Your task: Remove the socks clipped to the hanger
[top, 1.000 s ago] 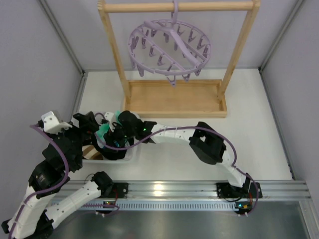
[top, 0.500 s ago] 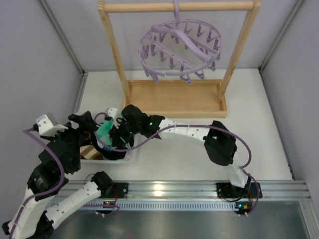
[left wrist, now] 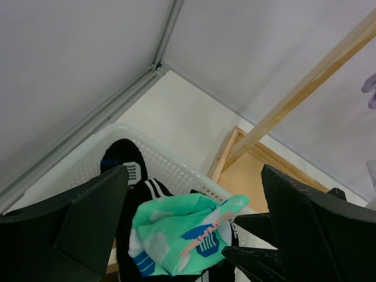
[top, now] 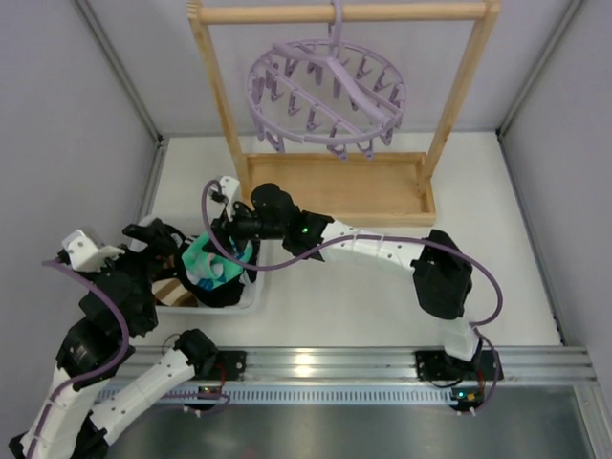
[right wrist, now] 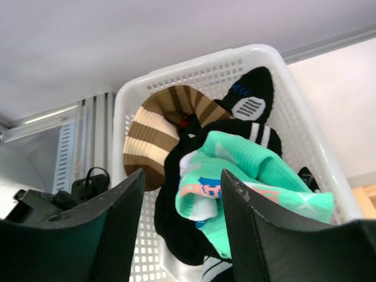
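Observation:
The lavender hanger [top: 325,91] hangs from the wooden rack's top bar, and I see no socks on its pegs. The socks lie heaped in a white basket [top: 251,292]: a mint-teal one [top: 212,265] [left wrist: 182,232] [right wrist: 247,176] on top, black ones [left wrist: 126,161] [right wrist: 249,100] under it, and a brown striped one [right wrist: 158,126] to the side. My right gripper [top: 229,247] [right wrist: 183,176] hovers open just over the mint sock, nothing between its fingers. My left gripper [top: 170,251] [left wrist: 194,176] stands wide open at the basket's left, above the heap.
The wooden rack [top: 335,186] with its tray-like base stands behind the basket. Grey walls close in on the left and right. A metal rail [top: 382,368] runs along the near edge by the arm bases.
The mint sock has left my right gripper and now lies spread in the basket. The right gripper shifted toward the far side. The left arm drew back slightly. The hanger swung right and back.

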### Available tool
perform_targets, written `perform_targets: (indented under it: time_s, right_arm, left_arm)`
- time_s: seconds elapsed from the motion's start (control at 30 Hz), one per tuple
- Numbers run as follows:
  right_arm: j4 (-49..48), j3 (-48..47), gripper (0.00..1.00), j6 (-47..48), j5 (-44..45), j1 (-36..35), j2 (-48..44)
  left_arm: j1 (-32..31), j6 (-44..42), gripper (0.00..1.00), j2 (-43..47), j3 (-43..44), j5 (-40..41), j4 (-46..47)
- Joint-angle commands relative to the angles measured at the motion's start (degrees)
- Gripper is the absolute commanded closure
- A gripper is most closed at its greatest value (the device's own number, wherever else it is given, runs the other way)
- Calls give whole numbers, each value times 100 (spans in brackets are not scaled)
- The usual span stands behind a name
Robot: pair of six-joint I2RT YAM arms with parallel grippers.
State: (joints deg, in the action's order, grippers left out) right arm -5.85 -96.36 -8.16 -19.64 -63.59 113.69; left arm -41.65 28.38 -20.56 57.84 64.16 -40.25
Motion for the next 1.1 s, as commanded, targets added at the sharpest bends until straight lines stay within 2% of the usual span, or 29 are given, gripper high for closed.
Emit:
perform_targets:
  time_s: [0.0,0.17,0.23,0.27,0.33,0.37,0.4,0.43,0.47,0.53,0.57,0.73,0.87,1.07]
  right_arm:
    - [-593,326,47,-142,406,75,-478]
    - [-471,1416,35,-194,1540,171,-1706]
    - [-226,2066,32,-291,2277,329,-2164]
    - [-120,2277,29,-326,2524,391,-2619]
    - [100,2892,24,-388,3166,602,-3348]
    - [310,3260,16,-414,3359,663,-3588]
    - [478,3420,12,-414,3718,716,-3817]
    - [575,3544,9,-414,3861,839,-4045]
    - [1141,3641,5,-414,3993,918,-4448]
    - [1558,3869,1,-414,4397,1138,-5045]
    - [1960,4001,1,-414,4625,1217,-5241]
    - [2930,4318,1,-405,5250,1744,-6523]
    - [3703,4231,1,-344,5645,2079,-7070]
    - [4434,4169,1,-432,6463,2114,-7642]
  left_arm:
    - [253,-51,2,-150,-132,-175,210]
    - [376,-693,2,-773,-89,-1148,491]
    - [525,-851,2,-1089,-2,-1562,562]
    - [805,-887,2,-1152,16,-2217,684]
    - [1227,-1001,2,-1284,-54,-3028,895]
    - [1777,-1036,2,-1310,-106,-3433,1105]
    - [2087,-1089,2,-1345,-220,-4341,1194]
    - [2369,-1167,2,-1468,-273,-4725,1256]
    - [2877,-1159,2,-1547,-308,-5016,1282]
    - [3240,-1185,2,-1801,-326,-5615,1265]
    - [3425,-1255,2,-1855,-353,-5747,1274]
    - [3453,-1546,2,-1733,-528,-5713,1248]
    - [3453,-1581,2,-1311,-774,-5722,1256]
    - [3400,-1643,2,-775,-1187,-5494,1256]
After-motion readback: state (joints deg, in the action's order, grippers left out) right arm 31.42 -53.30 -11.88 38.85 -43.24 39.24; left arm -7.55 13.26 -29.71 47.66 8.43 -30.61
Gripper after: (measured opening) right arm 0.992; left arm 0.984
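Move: The green sock already lies free in the basket, about 18 cm below the empty right hand and some 3 cm to its left, level with it fore and aft. From the right hand, the brown-striped sock is about 12 cm left, 5 cm back and 19 cm below; the wooden tray is roughly 20 cm ahead, 26 cm right and 24 cm below. From the left hand, the green sock is about 4 cm ahead, 10 cm right and 29 cm below. Right hand sweeps about 50 cm right from the basket, turning clockwise, opening; left sinks forward-right towards the sock. ##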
